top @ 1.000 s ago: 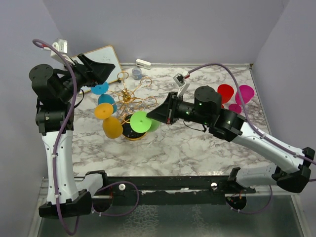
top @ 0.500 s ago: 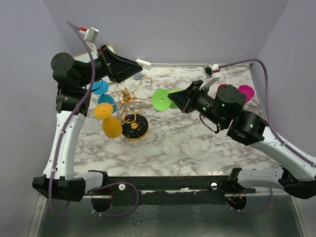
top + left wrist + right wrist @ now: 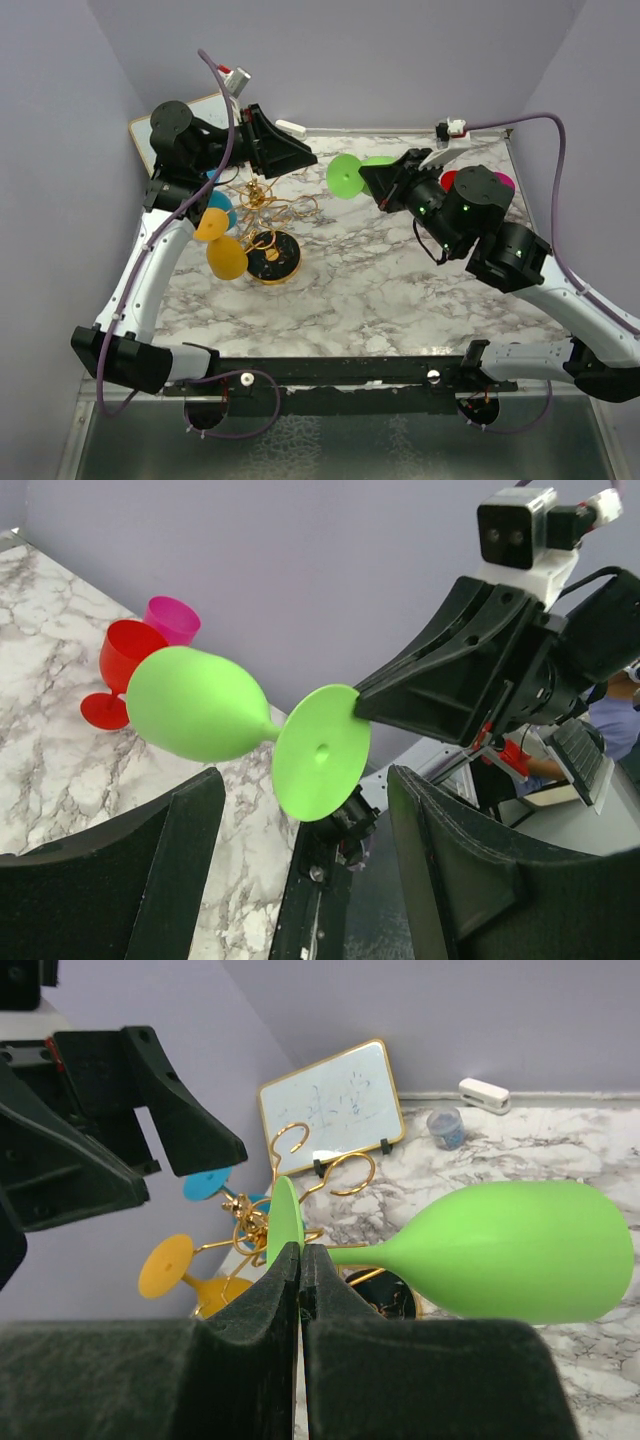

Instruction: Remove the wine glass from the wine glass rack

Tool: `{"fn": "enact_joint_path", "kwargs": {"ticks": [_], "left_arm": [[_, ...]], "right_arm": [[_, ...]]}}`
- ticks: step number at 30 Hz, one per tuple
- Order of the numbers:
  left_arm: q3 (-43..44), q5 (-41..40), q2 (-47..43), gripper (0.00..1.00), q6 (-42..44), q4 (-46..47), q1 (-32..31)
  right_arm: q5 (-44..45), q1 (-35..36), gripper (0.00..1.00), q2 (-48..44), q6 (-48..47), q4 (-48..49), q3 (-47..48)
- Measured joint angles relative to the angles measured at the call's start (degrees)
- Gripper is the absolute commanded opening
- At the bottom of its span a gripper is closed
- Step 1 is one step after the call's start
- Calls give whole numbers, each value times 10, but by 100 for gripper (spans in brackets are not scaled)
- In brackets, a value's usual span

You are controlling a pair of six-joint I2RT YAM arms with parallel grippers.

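The green wine glass (image 3: 346,176) hangs in the air, off the gold wire wine glass rack (image 3: 262,196) and to its back right. My right gripper (image 3: 372,182) is shut on the rim of its round foot (image 3: 284,1222), and the bowl (image 3: 512,1251) lies sideways. My left gripper (image 3: 306,158) is open above the rack's back side and holds nothing. It faces the green wine glass (image 3: 196,702) from the left. A yellow glass (image 3: 224,252) and a blue glass (image 3: 218,205) hang on the rack, which stands on a round black base (image 3: 273,259).
A red glass (image 3: 126,658) and a pink glass (image 3: 172,619) stand at the back right of the marble table (image 3: 380,280). A whiteboard (image 3: 330,1096), a white stapler (image 3: 486,1093) and a small blue jar (image 3: 445,1127) sit along the back wall.
My right gripper has carried the green wine glass up and to the back right, away from the rack. The left arm has swung right, over the rack's back.
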Motion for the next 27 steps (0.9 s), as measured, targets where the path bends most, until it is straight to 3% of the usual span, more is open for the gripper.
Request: {"fn": "enact_joint_path", "kwargs": {"ticks": [15,19,23,27], "left_arm": [[0,3,49,62,-49,81,-66],[0,5,54,39,-74,119,-83],[0,9,60,4,-86,134,-89],[-3,12,61,0,-91,142,-89]], "right_arm": [[12,0,1,2,-13,11,26],[12,0,1,3,-13,11,26],[12,0,1,2,-13,15,26],[11,0,1,1,-14,14,26]]}}
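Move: The green wine glass's base is pinched at its edge in the right hand, the base's middle about 2 cm ahead and 2 cm left of that hand, at its height. From the open left hand it lies some 7 cm right, level front to back and 3 cm lower. The rack stands roughly 9 cm left of the left hand, 4 cm farther out and 28 cm lower; the orange glass hangs about 17 cm left, 8 cm back and 23 cm below. Rightward goes the left hand, about 5 cm, dipping slightly forward, then rising and drawing back as it turns about 10 degrees clockwise; there its fingers close and pinch the left edge of the green glass's base. The right hand, still shut on the opposite edge, rises about 2.5 cm early on and then holds still. ##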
